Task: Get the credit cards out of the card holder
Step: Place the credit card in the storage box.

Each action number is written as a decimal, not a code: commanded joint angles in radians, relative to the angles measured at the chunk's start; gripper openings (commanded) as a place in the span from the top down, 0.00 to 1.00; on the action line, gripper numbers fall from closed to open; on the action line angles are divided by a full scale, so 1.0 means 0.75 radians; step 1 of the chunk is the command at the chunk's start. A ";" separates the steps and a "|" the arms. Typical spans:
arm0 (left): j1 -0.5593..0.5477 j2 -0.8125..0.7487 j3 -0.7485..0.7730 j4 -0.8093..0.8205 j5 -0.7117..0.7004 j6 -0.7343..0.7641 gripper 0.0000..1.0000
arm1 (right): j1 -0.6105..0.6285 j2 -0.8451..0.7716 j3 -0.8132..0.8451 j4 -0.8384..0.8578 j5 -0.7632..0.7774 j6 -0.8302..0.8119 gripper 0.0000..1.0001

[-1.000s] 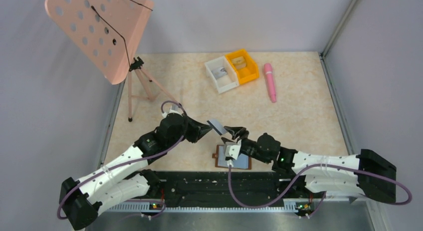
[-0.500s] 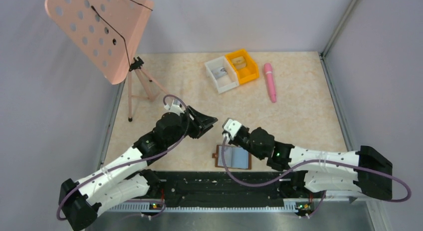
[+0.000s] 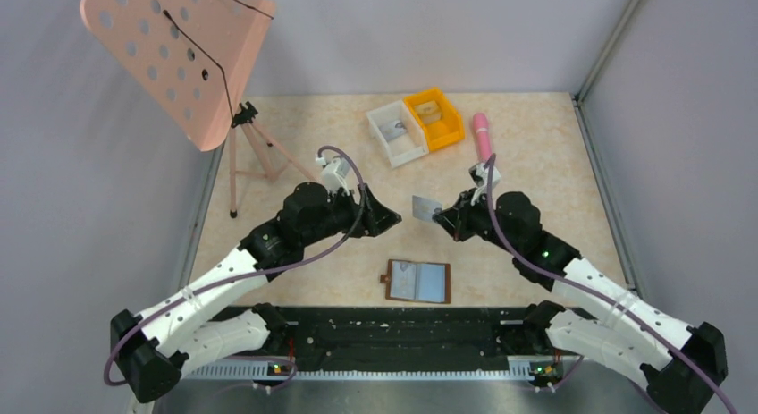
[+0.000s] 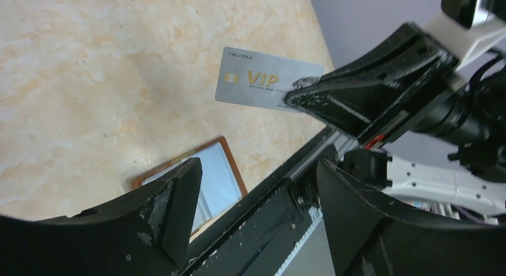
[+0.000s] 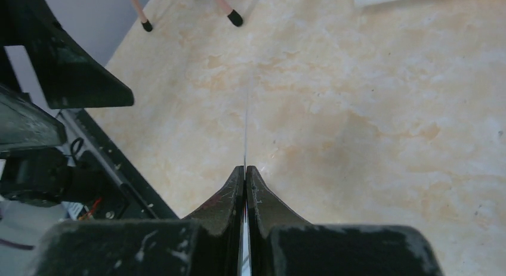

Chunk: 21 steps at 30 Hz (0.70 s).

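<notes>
A silver credit card (image 3: 425, 207) marked VIP hangs in the air above the table, with my right gripper (image 3: 440, 215) shut on its right end. In the left wrist view the credit card (image 4: 268, 79) faces the camera. The right wrist view shows the credit card (image 5: 246, 124) edge-on, sticking out past the shut right gripper (image 5: 245, 170). My left gripper (image 3: 391, 219) stands open and empty just left of the card. The brown card holder (image 3: 417, 282) lies open on the table near the front edge, pale blue pockets up. The card holder (image 4: 212, 171) also shows between the left gripper's (image 4: 256, 186) fingers.
A white bin (image 3: 396, 132) and an orange bin (image 3: 434, 119) sit side by side at the back. A pink pen (image 3: 483, 132) lies to their right, behind the right arm. A pink music stand (image 3: 174, 52) on a tripod stands at the back left.
The left gripper let go of the card and opened. The right gripper closed on the card and carried it up and to the right, away from the card holder.
</notes>
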 commanded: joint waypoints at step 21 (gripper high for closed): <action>0.002 -0.015 -0.070 0.422 0.519 0.011 0.28 | -0.105 -0.349 -0.005 0.146 -0.626 0.423 1.00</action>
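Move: The right gripper already pinches the credit card by its edge. The card's middle lies about 8 cm to the open left gripper's right, 3 cm ahead and 3 cm lower, and some 3 cm left and 2 cm ahead of the right hand. From the left gripper, the white storage box is roughly 20 cm ahead and 2 cm right, the card holder 14 cm back and 7 cm right, both about 21 cm below. Keep the right gripper shut on the card and draw it back about 8 cm while raising it nearly as much, swinging it counter-clockwise so the card's free end faces the left fingers. Bring the open left gripper back about 5 cm and to the right, dipping slightly before rising, and turn it some 20 degrees clockwise towards the card. Don't close yet. ##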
